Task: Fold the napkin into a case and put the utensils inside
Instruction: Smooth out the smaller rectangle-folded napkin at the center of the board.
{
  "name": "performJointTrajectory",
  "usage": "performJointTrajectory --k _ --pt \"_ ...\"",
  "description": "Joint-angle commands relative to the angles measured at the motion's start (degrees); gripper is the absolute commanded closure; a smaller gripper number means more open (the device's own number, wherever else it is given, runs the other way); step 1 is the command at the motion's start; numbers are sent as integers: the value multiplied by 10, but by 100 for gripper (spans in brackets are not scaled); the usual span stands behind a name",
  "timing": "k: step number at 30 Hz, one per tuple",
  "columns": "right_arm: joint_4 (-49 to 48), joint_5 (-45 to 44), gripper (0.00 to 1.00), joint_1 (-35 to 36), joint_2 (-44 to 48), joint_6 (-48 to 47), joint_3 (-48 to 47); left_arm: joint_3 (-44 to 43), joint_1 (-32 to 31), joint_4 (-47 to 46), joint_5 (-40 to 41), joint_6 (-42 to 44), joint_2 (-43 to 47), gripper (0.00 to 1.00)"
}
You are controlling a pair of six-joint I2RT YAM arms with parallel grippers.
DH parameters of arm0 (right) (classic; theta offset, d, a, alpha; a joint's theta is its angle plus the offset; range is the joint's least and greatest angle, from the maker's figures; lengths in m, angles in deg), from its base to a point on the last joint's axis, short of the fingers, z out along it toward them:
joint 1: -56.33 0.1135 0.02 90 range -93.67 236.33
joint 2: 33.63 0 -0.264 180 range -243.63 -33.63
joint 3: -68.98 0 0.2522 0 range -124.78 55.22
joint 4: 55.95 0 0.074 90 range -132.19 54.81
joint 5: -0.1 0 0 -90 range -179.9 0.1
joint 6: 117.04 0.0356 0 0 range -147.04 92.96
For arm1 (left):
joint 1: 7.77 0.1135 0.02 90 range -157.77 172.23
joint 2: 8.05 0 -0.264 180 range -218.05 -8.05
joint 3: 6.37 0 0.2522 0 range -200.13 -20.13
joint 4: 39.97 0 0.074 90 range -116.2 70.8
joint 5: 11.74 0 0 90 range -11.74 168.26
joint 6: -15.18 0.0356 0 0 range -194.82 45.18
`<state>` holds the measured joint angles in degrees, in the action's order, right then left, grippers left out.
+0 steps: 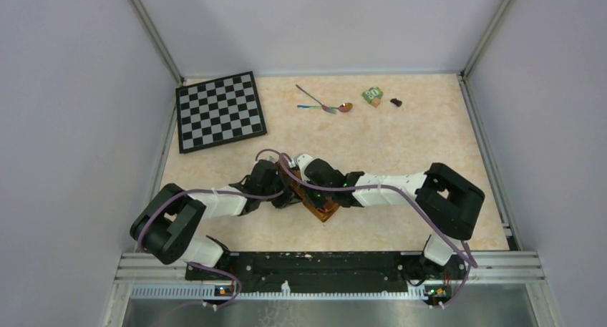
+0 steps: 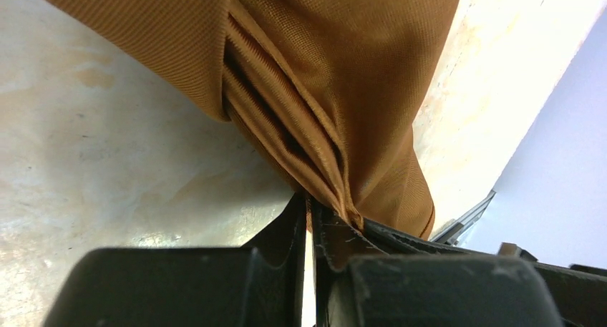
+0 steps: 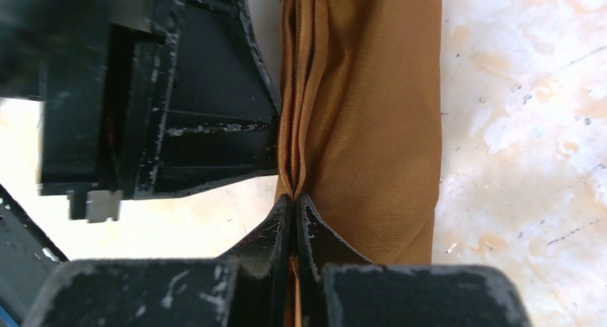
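The orange-brown napkin [image 1: 322, 210] lies folded into a narrow, many-layered band at mid-table, mostly covered by both arms. I cannot tell whether it forms the case. My left gripper [image 2: 311, 202] is shut on a bunched edge of the napkin [image 2: 343, 69]. From the other side my right gripper [image 3: 294, 198] is shut on the folded edge of the napkin [image 3: 372, 127], with cloth showing between its fingers. The two grippers meet close together over the cloth, the left gripper [image 1: 285, 187] beside the right gripper [image 1: 299, 171]. The utensils lie far back: a spoon [image 1: 335, 108] and a second thin piece [image 1: 309, 94].
A black-and-white chessboard [image 1: 220, 111] lies at the back left. A small green block [image 1: 371, 95] and a tiny black object [image 1: 396, 102] sit right of the utensils. The left gripper's black body [image 3: 200, 112] fills the right wrist view's left side. Grey walls enclose the table.
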<state>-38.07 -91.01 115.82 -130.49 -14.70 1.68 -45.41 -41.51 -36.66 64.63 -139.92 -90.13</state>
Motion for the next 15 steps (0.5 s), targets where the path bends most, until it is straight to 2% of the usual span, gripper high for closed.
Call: performJointTrajectory --k 1,4,6,10,12,15 --pt "-56 26 100 -7 -21 51 16 20 -2 16 36 3 5 91" --pt "-78 28 100 -16 -27 59 35 26 -2 20 28 9 13 88" --pt "-86 30 100 -22 -31 60 46 35 -1 33 23 16 35 83" --pt "-91 33 100 -29 -33 57 57 64 25 74 13 23 132 65" --pt "-95 36 100 -30 -30 58 61 70 43 99 20 20 183 51" --pt "-101 42 100 -30 -26 56 64 66 78 99 -3 17 221 41"
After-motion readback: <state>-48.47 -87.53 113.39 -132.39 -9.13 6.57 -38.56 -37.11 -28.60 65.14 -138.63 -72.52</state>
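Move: The folded napkin lies slantwise, its middle about 3 cm ahead of the left hand, 3 cm to its right and 1 cm lower. From the right hand, which pinches its layered left edge, that middle is roughly 3 cm ahead, 1 cm left and 2 cm below. The chessboard is some 28 cm ahead and 24 cm left of the left hand; the utensils lie about 31 cm ahead of the right hand and 5 cm to its right. Leftward, with some lift and a little back, the left hand draws about 4 cm away from the napkin's layered edge, rising some 2 cm as its nearly shut fingers spread to about half open. The right hand keeps its shut fingers pinched on that edge right beside and sinks about 1.5 cm towards the board. ##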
